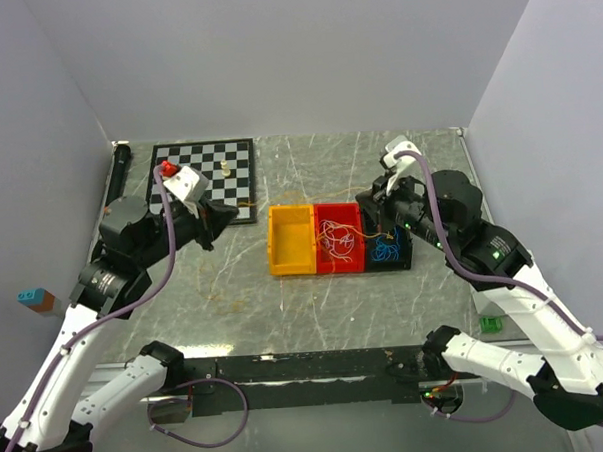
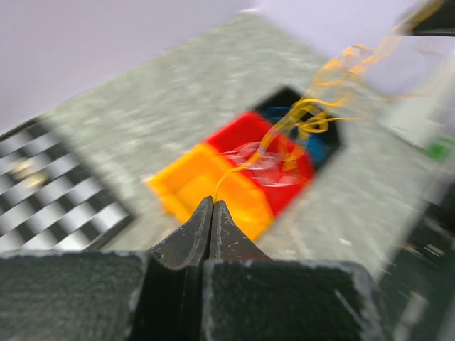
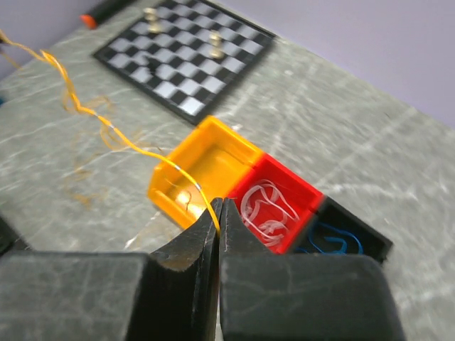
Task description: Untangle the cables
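A thin yellow cable (image 3: 96, 117) is stretched in the air between my two grippers. My right gripper (image 3: 219, 207) is shut on one end of it, above the row of bins. My left gripper (image 2: 211, 203) is shut on the other end, and the curly yellow cable (image 2: 307, 108) runs up and to the right from its tips. In the top view the left gripper (image 1: 224, 215) hovers by the chessboard's near right corner, and the right gripper (image 1: 371, 215) is just behind the bins. White cables (image 3: 267, 210) lie in the red bin (image 1: 339, 240). Blue cables (image 3: 334, 239) lie in the black bin (image 1: 391, 250).
A yellow bin (image 1: 292, 240) stands left of the red one, the three bins touching in a row at mid-table. A chessboard (image 1: 204, 170) with a few pieces lies at the back left, with a black bar (image 1: 119, 174) beside it. Grey walls close the table on three sides.
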Robot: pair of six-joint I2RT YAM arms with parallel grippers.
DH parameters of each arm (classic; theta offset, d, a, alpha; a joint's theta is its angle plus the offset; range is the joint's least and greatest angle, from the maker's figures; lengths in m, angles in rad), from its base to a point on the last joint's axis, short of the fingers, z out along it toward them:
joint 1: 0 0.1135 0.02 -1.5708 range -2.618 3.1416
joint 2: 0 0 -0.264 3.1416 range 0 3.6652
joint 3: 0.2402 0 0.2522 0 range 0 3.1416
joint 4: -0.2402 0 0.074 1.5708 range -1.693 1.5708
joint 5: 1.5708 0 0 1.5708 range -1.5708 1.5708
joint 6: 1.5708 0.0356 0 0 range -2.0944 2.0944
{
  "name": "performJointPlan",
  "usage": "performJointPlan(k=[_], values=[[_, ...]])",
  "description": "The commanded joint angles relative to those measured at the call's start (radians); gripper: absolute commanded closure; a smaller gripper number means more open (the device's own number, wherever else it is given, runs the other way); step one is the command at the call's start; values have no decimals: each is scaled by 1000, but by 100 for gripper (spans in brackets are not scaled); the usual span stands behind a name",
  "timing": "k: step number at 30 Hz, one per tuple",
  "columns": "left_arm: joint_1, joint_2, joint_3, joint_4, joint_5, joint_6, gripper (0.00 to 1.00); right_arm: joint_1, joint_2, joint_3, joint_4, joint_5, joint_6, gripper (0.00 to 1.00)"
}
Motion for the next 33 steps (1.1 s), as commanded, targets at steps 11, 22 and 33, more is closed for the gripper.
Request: performJointPlan(k=[11, 22, 33], values=[[26, -50, -6, 55, -963, 185, 99, -109, -116, -18, 23, 312, 170, 100], [76, -20, -46, -68, -665, 103, 98, -121, -268, 26, 79, -8, 159, 100], [75, 27, 117, -166, 242, 172, 16, -110, -128, -58, 229, -384, 281, 100]])
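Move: Both hands already hold the yellow cable, stretched between them some 24 cm apart; its middle is about 12 cm to the left hand's right and 12 cm to the right hand's left, level ahead and a little lower. From the right hand, the red box lies roughly 8 cm ahead and 3 cm left, the black box 8 cm ahead and 7 cm right, and the yellow box 8 cm ahead and 13 cm left, all some 33 cm below. Outward and apart: the left hand draws the yellow cable about 12 cm left and 6 cm forward, turning some 40 degrees counter-clockwise and checking midway, then swings back right and rearward as its fingers open wide. The right hand, grip still shut, eases right and forward, then pulls up and back to the right, rolling its left side up, before sinking and returning left partway. ##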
